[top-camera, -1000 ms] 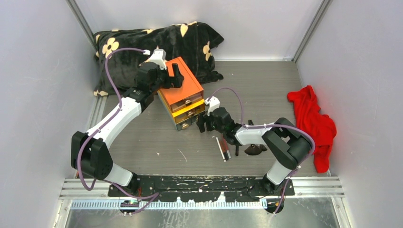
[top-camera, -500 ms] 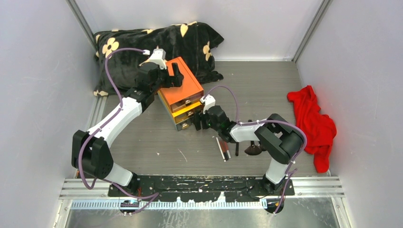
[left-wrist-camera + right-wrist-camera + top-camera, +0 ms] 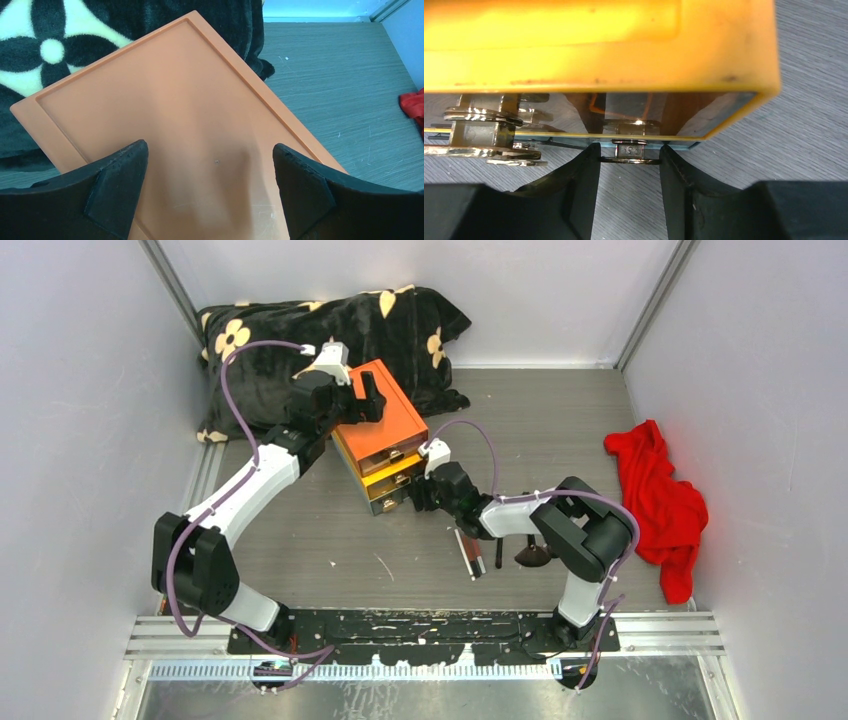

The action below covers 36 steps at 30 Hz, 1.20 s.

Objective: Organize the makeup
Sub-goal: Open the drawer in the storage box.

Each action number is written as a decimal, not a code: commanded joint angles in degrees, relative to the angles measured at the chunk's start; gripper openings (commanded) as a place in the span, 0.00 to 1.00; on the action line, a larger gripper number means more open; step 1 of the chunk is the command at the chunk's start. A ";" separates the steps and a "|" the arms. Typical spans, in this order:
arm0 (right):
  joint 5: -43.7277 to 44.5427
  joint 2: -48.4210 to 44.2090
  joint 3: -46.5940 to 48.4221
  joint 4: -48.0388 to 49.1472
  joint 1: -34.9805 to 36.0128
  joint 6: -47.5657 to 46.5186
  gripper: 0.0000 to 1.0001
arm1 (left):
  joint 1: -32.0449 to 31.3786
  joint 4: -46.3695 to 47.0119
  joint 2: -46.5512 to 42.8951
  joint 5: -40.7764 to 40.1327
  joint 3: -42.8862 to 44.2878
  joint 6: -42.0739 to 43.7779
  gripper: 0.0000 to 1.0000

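Observation:
The makeup lies on the table in the top view: slim red and black pieces (image 3: 470,554) and a dark fluffy brush head (image 3: 534,557), under my right forearm. The orange-topped box (image 3: 388,418) stands behind them. My left gripper (image 3: 366,400) (image 3: 210,165) is open over the orange lid (image 3: 165,100), nothing between its fingers. My right gripper (image 3: 418,497) (image 3: 630,156) is low at the box's bottom clear drawer (image 3: 704,117). Its fingers (image 3: 586,170) press both ends of the metal ring handle (image 3: 630,160). A yellow drawer (image 3: 599,45) sits just above.
A black blanket with cream flowers (image 3: 300,325) is bunched in the back left corner behind the box. A red cloth (image 3: 655,500) lies by the right wall. White walls close in the table on three sides.
My right gripper has moved left up to the box's bottom drawer, and its jaws have narrowed onto the ring handle. The left arm has stayed over the lid.

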 commanded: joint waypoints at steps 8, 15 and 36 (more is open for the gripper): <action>0.85 0.93 3.36 2.24 0.01 -0.35 0.26 | 0.50 -11.40 4.25 -0.26 -2.74 -0.39 0.49; 1.98 -1.45 0.80 1.85 0.00 -0.37 0.26 | 0.59 -11.27 6.49 0.28 -2.31 -0.43 0.00; 0.93 -11.38 -9.47 -1.86 0.45 2.71 0.23 | 0.68 -9.31 11.66 0.81 -2.12 -1.98 0.00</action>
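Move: My right hand already has the knob of the storage box's bottom right drawer between its fingers, right at the fingertips. The bottom left knob is about 7 cm to its left and 2 cm nearer me; the middle drawer knob is 3 cm left, 1 cm nearer me and 5 cm higher. The pencils lie roughly 11 cm to the right and 12 cm back. The orange box top's middle is some 2 cm below my left hand, 1 cm back and about level sideways. I keep my right fingers on the knob and hardly move at first, then draw it back and to the right, level, about 4 cm out from the box. Meanwhile my open left hand shuts its fingers and sinks 1 to 2 cm onto the orange top, seeming to rest there, then edges forward some 2 cm and slightly right to brace the box. ##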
